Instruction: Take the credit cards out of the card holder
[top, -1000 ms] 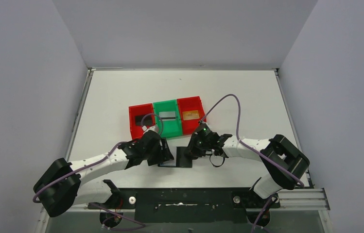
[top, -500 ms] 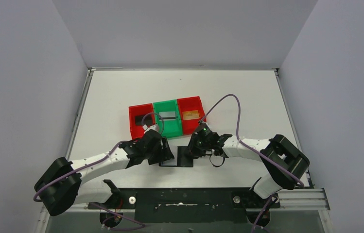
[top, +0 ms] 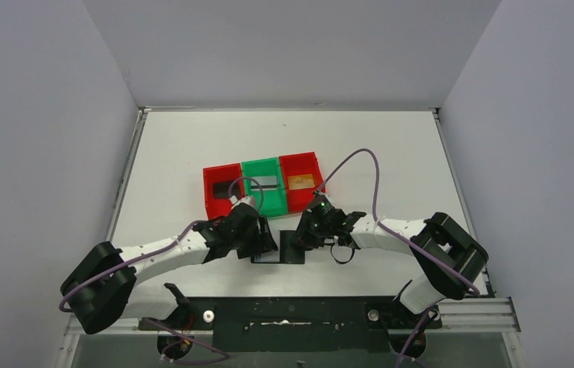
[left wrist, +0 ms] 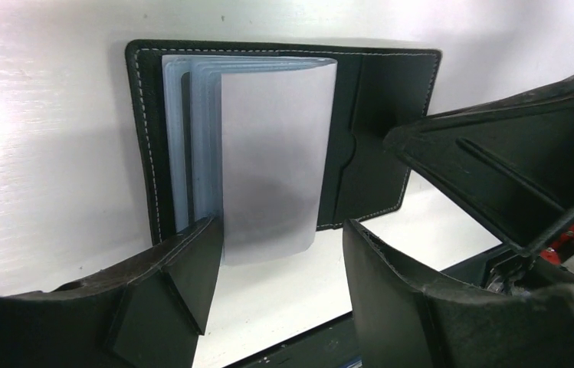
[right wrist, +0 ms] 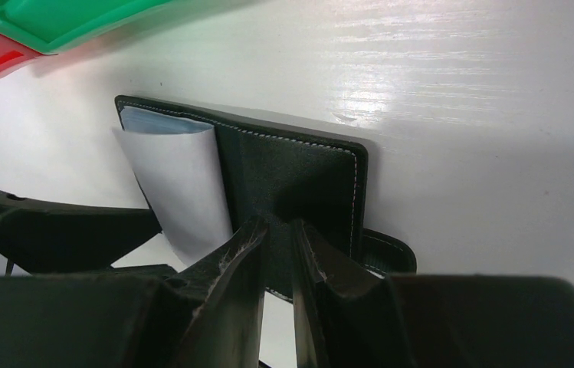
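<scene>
The black card holder (top: 282, 249) lies open on the white table between my two grippers. Its grey-blue plastic sleeves (left wrist: 268, 153) stand up from the spine, and no card shows in them. My left gripper (left wrist: 280, 230) is open, its fingers either side of the sleeves' near edge. My right gripper (right wrist: 280, 226) has its jaws almost together with nothing between them, the tips resting on the holder's right flap (right wrist: 291, 169). One credit card lies in each bin: a dark one (top: 221, 188), a grey one (top: 264, 182) and an orange one (top: 300, 182).
Three joined bins stand just behind the holder: a red bin (top: 213, 203), a green bin (top: 270, 204) and a second red bin (top: 303, 161). The table's front edge and the black base rail (top: 291, 314) lie close in front of the holder.
My left arm has edged a little forward and to the right, closer to the holder. The right arm and the holder have stayed where they were.
</scene>
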`<state>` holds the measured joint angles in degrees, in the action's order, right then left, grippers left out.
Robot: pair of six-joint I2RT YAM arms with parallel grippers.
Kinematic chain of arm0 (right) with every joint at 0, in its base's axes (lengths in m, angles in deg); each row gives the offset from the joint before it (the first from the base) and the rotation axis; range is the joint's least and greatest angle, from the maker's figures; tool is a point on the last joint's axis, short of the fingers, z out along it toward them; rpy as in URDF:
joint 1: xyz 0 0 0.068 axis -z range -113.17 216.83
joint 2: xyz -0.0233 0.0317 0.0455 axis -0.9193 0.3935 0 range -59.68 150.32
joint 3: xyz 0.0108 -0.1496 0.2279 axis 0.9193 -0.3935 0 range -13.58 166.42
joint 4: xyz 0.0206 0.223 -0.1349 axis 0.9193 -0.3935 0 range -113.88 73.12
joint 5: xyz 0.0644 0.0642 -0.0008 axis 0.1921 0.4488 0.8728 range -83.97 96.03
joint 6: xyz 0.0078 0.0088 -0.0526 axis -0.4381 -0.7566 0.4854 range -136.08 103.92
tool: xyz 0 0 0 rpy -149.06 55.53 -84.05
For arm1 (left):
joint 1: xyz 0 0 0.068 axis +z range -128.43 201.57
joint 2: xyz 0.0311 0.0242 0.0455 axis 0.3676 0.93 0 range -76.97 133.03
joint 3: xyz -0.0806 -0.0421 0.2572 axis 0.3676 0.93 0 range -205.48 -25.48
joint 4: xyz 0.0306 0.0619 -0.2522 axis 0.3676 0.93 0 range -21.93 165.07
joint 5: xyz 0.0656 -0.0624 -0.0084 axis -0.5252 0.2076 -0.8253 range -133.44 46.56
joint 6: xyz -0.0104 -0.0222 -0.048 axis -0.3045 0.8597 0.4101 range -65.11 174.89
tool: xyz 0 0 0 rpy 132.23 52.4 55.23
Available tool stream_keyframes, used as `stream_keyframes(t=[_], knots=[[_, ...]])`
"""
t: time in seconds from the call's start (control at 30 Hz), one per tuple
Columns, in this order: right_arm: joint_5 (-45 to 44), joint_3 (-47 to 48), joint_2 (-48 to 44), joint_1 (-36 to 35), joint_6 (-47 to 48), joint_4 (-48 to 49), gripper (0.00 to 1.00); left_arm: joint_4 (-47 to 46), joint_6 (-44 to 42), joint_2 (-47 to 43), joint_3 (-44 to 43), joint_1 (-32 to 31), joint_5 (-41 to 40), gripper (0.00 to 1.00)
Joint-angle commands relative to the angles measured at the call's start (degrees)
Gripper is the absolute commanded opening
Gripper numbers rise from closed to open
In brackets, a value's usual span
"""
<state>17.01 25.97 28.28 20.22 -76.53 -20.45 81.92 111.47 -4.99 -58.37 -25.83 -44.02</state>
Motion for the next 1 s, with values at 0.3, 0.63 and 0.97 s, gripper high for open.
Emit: stream_keyframes(t=[0.3, 0.63, 0.97], knots=[[-0.4, 1.3, 0.7, -0.3, 0.0, 1.5, 0.19, -4.2, -0.6, 4.5, -2.9, -1.8, 2.4, 0.57], [0.1, -0.4, 1.5, 0.0, -1.6, 3.5, 0.19, -16.2, 0.7, 4.3, -2.7, -2.2, 8.7, 0.55], [-5.2, -4.4, -7.5, 0.5, -3.3, 4.5, 0.20, -21.3, 1.3, 10.7, -4.2, -2.4, 10.8, 0.55]])
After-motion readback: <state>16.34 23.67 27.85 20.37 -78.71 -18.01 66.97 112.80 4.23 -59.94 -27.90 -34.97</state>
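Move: The white leaf on the card holder's sleeve side, already partly lifted, has its middle about 3 cm ahead of the left hand, some 1 cm below. The holder's bare black half lies roughly 8 cm to the right and 3 cm ahead; the green tray is straight ahead, about 21 cm. From the right hand, the leaf lies some 6 cm left and 2 cm ahead. The left hand sweeps right about 6 cm, arcing up then down, its finger pushing the white leaf over. ##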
